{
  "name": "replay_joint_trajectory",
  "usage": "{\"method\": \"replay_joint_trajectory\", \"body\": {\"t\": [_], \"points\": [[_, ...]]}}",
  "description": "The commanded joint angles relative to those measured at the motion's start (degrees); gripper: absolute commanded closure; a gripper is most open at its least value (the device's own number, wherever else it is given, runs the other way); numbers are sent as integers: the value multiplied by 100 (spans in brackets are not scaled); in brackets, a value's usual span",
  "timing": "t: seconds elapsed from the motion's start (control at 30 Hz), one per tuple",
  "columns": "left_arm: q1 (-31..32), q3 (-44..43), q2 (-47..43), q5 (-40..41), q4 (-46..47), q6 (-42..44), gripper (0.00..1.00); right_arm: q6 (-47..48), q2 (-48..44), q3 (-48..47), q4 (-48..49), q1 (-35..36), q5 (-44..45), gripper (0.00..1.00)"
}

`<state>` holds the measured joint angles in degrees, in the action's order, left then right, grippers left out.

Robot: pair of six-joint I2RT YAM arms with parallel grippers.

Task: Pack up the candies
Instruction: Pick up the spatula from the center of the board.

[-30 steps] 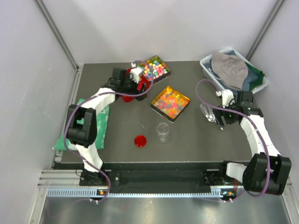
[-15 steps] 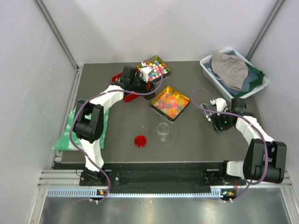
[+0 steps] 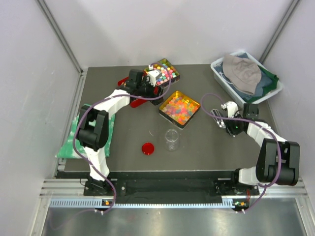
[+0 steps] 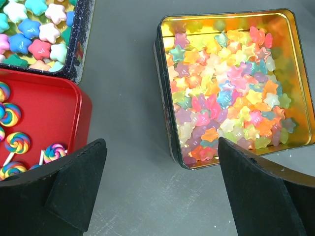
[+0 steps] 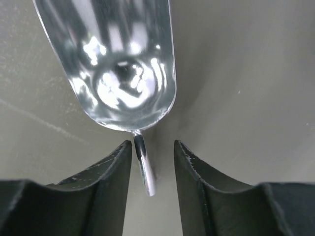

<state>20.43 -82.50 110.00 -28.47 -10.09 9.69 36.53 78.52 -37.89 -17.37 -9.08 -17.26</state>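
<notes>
The candies (image 3: 179, 108) (image 4: 231, 83) are tiny glossy star-shaped jellies in orange, pink, yellow and green, filling a square gold tin (image 4: 158, 64). My left gripper (image 4: 161, 150) (image 3: 155, 83) hangs wide open over bare table between the gold tin and a red tin, holding nothing. A shiny metal scoop (image 5: 123, 73) (image 3: 218, 117) lies on the table at the right. My right gripper (image 5: 153, 145) (image 3: 227, 119) straddles the scoop's thin handle (image 5: 143, 169). Its jaws are narrow but still open, the handle lying close to the left finger with a gap to the right one.
A red tin (image 4: 49, 113) of swirl lollipops and a dark tin of pastel stars (image 4: 39, 34) sit left of the gold tin. A clear glass jar (image 3: 172, 139) and its red lid (image 3: 147, 148) stand mid-table. A plastic bin of cloths (image 3: 246, 76) is back right, a green cloth (image 3: 88, 132) at left.
My left gripper moved right from over the red tin to between the tins, then held still. My right gripper came in around the scoop's handle and its jaws narrowed.
</notes>
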Motion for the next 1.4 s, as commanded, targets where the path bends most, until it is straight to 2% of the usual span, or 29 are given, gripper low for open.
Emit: {"method": "replay_joint_trajectory", "body": {"t": [0.0,0.23,0.33,0.37,0.4,0.6,0.8,0.97,1.23,1.37], "points": [[14,-126,-268,-71,60,-108,1,117,-21,1,330,-68,-410,67],[23,-144,-215,-115,77,-187,1,135,-48,19,374,-76,-656,74],[23,-152,-207,-124,77,-187,1,126,-21,-25,348,-76,-735,88],[23,-152,-207,-124,68,-196,1,117,-21,-43,304,-76,-744,98],[23,-152,-207,-133,68,-205,1,117,-30,-61,269,-76,-744,100],[32,-196,-163,-159,68,-284,1,179,-389,-402,-371,-76,-884,100],[32,-547,-75,-588,-11,-564,1,196,-1329,-947,-1391,46,-1289,100],[32,-908,57,-1327,7,-1126,1,-111,-2033,-1229,-1788,881,-956,100],[23,-1356,197,-2478,94,-1873,2,-603,-1938,-1748,-1630,2331,441,100],[32,-1541,364,-2988,95,-2410,7,-533,-1700,-1906,-1481,2920,1258,100]]}}
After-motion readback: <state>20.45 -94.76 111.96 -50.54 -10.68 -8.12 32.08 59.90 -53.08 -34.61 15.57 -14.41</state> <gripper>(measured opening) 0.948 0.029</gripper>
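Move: The spatula lies almost in the right hand already: its handle passes between the half-open fingers, and its middle is about 4 cm ahead, 3 cm to the left and roughly level with the fingertips. From that hand, the tin of gummy stars is some 24 cm to the left and 10 cm ahead, and the basket of clothes about 25 cm ahead and 9 cm to the right. From the left hand the spatula lies some 31 cm right, 12 cm back and 12 cm below. The spatula's handle is pinched just behind the scoop as the right fingers close fully, the hand easing slightly left. The right hand then lifts it about 15 cm and swings it left towards the gummy tin, turning some 20 degrees counter-clockwise and tipping the fingers up. Late on, the empty, open left hand rises about 9 cm, drifts right and rolls its left side down. ##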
